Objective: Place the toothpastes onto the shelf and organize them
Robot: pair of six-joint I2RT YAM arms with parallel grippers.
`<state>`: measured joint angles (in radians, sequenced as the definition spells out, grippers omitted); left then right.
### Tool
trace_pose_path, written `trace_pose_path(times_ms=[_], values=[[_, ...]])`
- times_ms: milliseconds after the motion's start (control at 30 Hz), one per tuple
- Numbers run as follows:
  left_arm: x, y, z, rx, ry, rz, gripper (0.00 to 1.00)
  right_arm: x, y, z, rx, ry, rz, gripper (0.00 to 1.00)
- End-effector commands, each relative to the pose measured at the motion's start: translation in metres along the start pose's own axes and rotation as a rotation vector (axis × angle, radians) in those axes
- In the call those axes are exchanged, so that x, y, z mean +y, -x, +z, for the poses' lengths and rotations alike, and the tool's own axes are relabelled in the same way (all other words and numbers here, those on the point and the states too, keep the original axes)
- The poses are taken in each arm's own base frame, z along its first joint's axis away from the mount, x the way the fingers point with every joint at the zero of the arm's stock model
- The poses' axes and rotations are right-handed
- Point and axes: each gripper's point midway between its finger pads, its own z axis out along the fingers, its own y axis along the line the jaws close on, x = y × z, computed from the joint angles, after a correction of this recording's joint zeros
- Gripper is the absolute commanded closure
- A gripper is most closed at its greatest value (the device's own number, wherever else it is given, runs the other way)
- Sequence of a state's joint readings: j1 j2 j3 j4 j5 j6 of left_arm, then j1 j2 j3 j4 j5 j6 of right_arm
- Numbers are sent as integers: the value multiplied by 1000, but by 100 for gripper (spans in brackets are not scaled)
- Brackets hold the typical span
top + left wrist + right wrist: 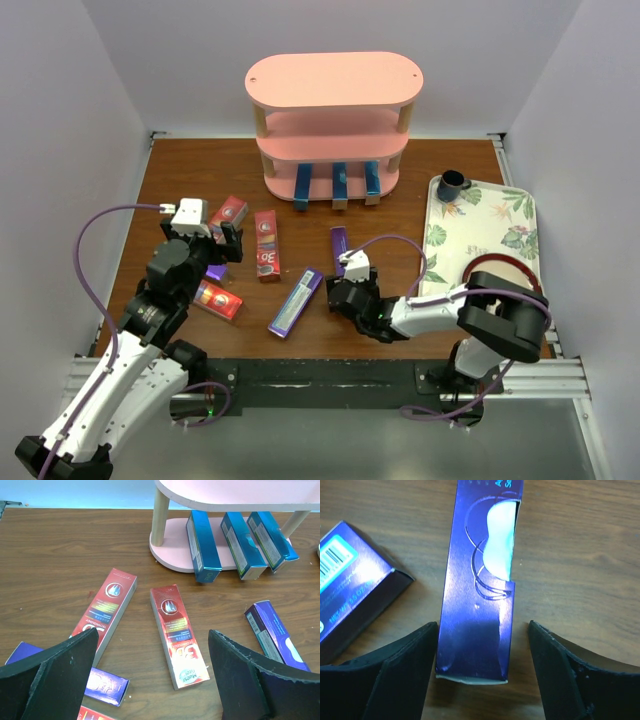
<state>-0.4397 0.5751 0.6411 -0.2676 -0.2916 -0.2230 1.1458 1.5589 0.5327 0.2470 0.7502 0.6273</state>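
The pink shelf (330, 85) stands at the back, with three blue toothpastes (340, 183) leaning on its bottom board (172, 557). Red toothpastes (266, 243) and purple ones (296, 301) lie loose on the wooden table. My right gripper (482, 630) is open and low, straddling the near end of a purple carton (480, 580). Its left finger (415, 650) is nearly against the carton and its right finger (555, 655) stands a gap away. My left gripper (152, 632) is wide open, hovering over two red cartons (177, 630) and holding nothing.
A floral tray (485, 235) with a dark cup (452, 184) sits at the right. Another purple carton (350, 585) lies just left of my right gripper. A purple carton (100, 682) and a red one (218, 299) lie under my left arm.
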Motion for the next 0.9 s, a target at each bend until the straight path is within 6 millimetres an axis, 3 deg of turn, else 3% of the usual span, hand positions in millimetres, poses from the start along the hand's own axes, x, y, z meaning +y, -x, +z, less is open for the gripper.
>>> trace_pose_path(times_ms=[0, 200, 333, 600, 767, 867], values=[[-1, 8, 0, -42, -5, 5, 4, 6, 16, 4, -74, -34, 73, 32], [-2, 8, 1, -39, -9, 6, 4, 0, 21, -4, -92, -33, 77, 54], [-3, 7, 2, -37, -18, 6, 4, 0, 37, -17, -101, -4, 50, 67], [-5, 8, 2, -36, -27, 6, 4, -10, 67, -51, -88, 47, -39, 73], [-6, 7, 2, -34, -33, 7, 4, -21, 108, -79, -81, 46, -103, 72], [-7, 7, 2, -33, -38, 7, 4, -28, 143, -92, -111, 65, -92, 70]])
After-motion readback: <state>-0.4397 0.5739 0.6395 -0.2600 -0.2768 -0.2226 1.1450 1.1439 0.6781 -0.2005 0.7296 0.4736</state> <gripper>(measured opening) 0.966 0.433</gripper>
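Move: The purple toothpaste lies lengthwise away from the right gripper: its near end is already between the open fingers, its middle some 6 cm ahead and about 1 cm below the hand. The slanted toothpaste lies roughly 10 cm to the hand's left and 5 cm back; the nearer upright red toothpaste is about 16 cm left and 9 cm ahead. From the left hand the purple toothpaste is about 24 cm right, 3 cm ahead and 23 cm down. Hold the right gripper down at the near end of the purple toothpaste and close the fingers from the sides until they pinch it. Then lift it almost straight up off the table, about 11 cm and gathering speed, easing some 2 cm to the right and keeping the grip, with the wrist turning only about 5 degrees. ##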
